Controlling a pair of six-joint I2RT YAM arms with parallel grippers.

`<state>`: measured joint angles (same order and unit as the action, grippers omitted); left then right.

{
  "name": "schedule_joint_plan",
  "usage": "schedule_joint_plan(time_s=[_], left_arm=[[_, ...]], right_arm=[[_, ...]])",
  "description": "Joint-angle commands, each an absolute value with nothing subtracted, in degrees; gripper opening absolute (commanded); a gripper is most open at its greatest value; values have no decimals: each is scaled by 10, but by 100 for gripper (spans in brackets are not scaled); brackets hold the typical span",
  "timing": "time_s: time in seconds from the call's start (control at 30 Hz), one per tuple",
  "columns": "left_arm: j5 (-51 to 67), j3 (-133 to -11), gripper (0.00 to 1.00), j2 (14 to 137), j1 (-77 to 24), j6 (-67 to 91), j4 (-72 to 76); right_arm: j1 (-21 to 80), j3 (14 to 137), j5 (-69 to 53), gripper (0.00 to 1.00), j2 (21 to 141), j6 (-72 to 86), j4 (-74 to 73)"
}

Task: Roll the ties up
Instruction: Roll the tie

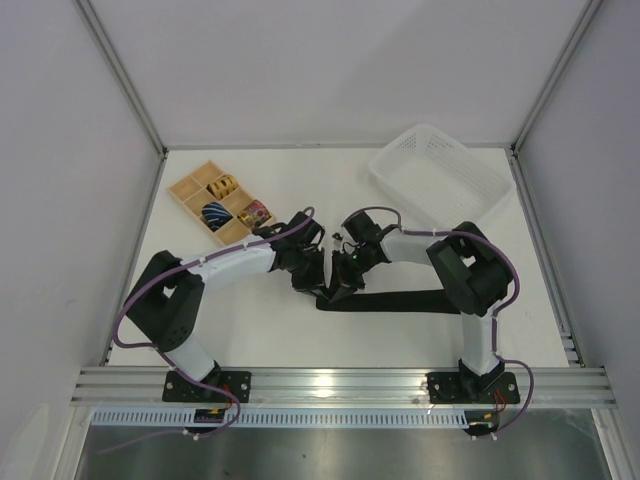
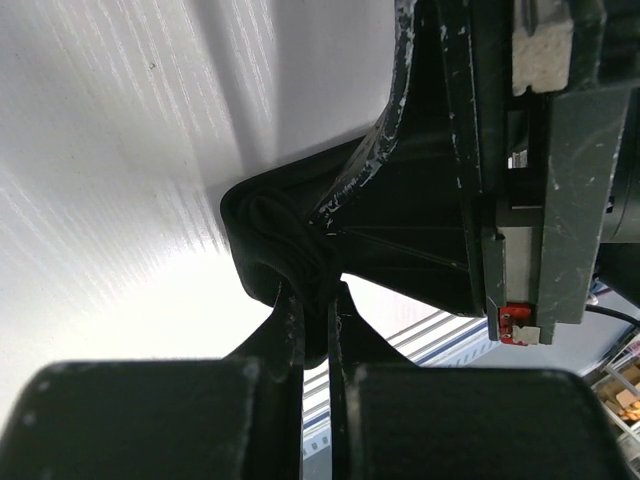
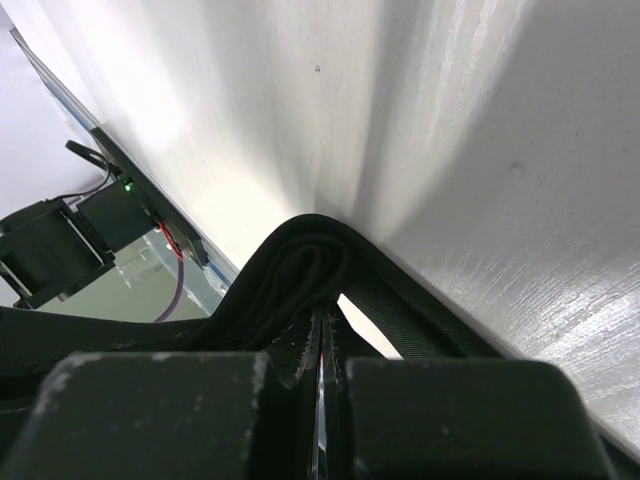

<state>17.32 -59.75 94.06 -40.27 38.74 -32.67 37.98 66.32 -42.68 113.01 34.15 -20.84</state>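
A black tie (image 1: 400,301) lies flat across the table's middle, with its left end gathered into a small coil (image 1: 326,297). Both grippers meet over that coil. My left gripper (image 1: 312,280) is shut on the tie. In the left wrist view the coiled fabric (image 2: 280,245) bulges above the left gripper (image 2: 316,300) and a fold runs down between its fingers. My right gripper (image 1: 343,279) is shut. In the right wrist view the right gripper (image 3: 322,320) has its tips pressed against the underside of the looped tie layers (image 3: 300,262). Whether fabric is pinched there is unclear.
A wooden divided tray (image 1: 185,190) at the back left holds rolled patterned ties in its compartments. A white mesh basket (image 1: 402,190) sits at the back right. An aluminium rail (image 1: 340,381) runs along the near edge by the arm bases.
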Motion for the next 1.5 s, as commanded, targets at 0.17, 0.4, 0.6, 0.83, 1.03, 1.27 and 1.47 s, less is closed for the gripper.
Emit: schedule_joint_plan(time_s=[0.17,0.4,0.6,0.83,1.03,1.27,1.47], left_arm=[[224,-618,1,966,-420,408,-258],[239,-632,0,1012,-437,412,-243],[234,-648,0,1042,-448,413,-243],[229,-654,0,1061,-450,412,-250],[221,-655,1,1065,-450,405,-261],[213,-685,1,1074,-450,396,-279],[217,-701,0,1084,-449,395,-286]], right_arm=[[389,646,-464,0,1116,388,-133],[383,630,-430,0,1094,381,-161],[381,627,-386,0,1079,378,-197],[352,620,-354,0,1049,361,-238],[312,605,-359,0,1016,317,-276],[301,579,-339,0,1020,295,-280],[300,551,-316,0,1040,291,-263]])
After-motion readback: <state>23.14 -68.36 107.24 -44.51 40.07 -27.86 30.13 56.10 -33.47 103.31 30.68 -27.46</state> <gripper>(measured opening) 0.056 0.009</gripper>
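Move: The tie's roll is at the left fingertips, its middle about 1 cm to their right and 1 cm below; from the right fingertips it lies some 3 cm left and 1 cm back, 1 cm lower. The middle of the unrolled strip lies about 16 cm to the right of the right hand, 1 cm back and 2 cm down. The wooden tie box is about 24 cm ahead of the left hand, 24 cm left and 2 cm lower. Both hands go right along the strip, left about 6 cm still pinching the roll, right hopping about 8. ##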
